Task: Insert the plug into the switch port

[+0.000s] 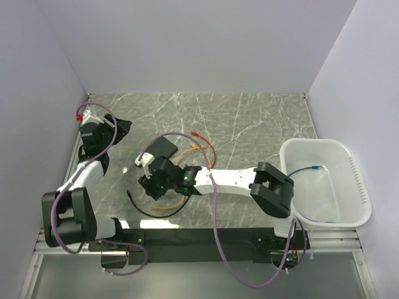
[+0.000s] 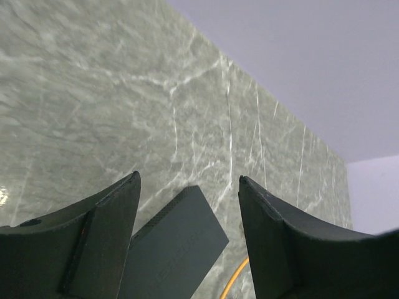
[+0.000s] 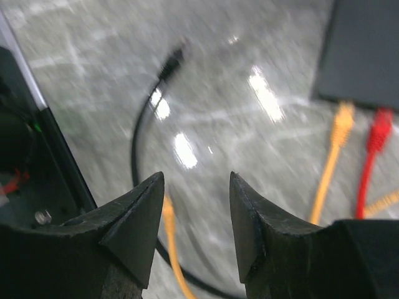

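The switch point(image 1: 164, 147) is a flat matte-black box on the marble table, also seen in the left wrist view point(image 2: 177, 243) and the right wrist view point(image 3: 365, 50). An orange plug point(image 3: 341, 124) and a red plug point(image 3: 379, 134) sit against its edge. My right gripper point(image 1: 147, 184) point(image 3: 196, 180) hovers just in front of the switch, open and holding nothing. A loose orange cable end point(image 3: 167, 212) lies on the table beside its left finger. My left gripper point(image 1: 121, 129) point(image 2: 189, 179) is open at the far left, pointing towards the switch and apart from it.
A black cable point(image 1: 140, 207) point(image 3: 140, 143) curves over the table near the front edge. Orange and red cables point(image 1: 202, 148) loop to the right of the switch. A white tub point(image 1: 358, 187) holding a blue cable point(image 1: 308, 169) stands at the right. The right wrist view is blurred.
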Tool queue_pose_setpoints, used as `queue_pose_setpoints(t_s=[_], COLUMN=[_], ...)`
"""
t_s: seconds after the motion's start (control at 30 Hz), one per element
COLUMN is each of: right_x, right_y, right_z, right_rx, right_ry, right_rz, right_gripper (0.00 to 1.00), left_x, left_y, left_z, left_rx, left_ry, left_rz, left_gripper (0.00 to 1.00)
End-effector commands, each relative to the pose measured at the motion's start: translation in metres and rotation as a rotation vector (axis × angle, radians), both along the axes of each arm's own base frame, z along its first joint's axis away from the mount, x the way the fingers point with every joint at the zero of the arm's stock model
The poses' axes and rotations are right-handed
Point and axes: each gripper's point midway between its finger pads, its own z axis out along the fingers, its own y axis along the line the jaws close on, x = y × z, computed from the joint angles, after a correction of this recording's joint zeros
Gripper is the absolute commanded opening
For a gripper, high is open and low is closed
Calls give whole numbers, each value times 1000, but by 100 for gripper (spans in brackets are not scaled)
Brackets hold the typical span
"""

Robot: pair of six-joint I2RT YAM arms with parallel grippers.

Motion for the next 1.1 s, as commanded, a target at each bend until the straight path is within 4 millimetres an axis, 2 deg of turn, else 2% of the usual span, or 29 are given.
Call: queue_pose_setpoints(t_s=[0.0,0.03,0.2,0.37,0.4,0.63,0.93,1.07], right_x=[-4,-4,-6,-13,-14,-1,12,11], right_y=[34,37,59,77,79,87,96,102], right_z=[10,9,-3,-13,-22,-45,-59,-61], right_rx=[61,63,41,21,5,-57,-104,-111], right_ry=[35,45,78,82,87,72,24,22], right_rz=[22,22,29,36,33,-42,-110,-105], right_gripper=[53,53,53,53,53,52,52,52], left_x=[-7,-10,-21,-27,-28,-31,-31,-30], left_y=[20,27,45,54,55,56,57,57], left_z=[30,36,33,37,38,44,41,39], left_rx=[56,66,51,29,27,17,11,5], left_ry=[-94,-107,-107,-119,-122,-134,-132,-129], left_rz=[100,139,208,225,229,222,223,221], left_gripper=[70,71,71,71,71,71,71,71])
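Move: The black plug lies about 9 cm to the right gripper's left, barely 1 cm farther out and some 9 cm below. The loose yellow plug is about 4 cm back and 3 cm to the right of this gripper, also on the table; the switch sits around 17 cm ahead and 3 cm to the right. From the left gripper, the black plug is roughly 21 cm back, level sideways and 17 cm lower. Bring the right gripper left about 9 cm, sinking some 7 cm as it goes, to just above the black plug's end; keep the fingers half open and don't close them yet. Meanwhile draw the empty left gripper away from the switch, about 6 cm to the left with a little back and up, turning it some 15 degrees counter-clockwise, fingers still open. ##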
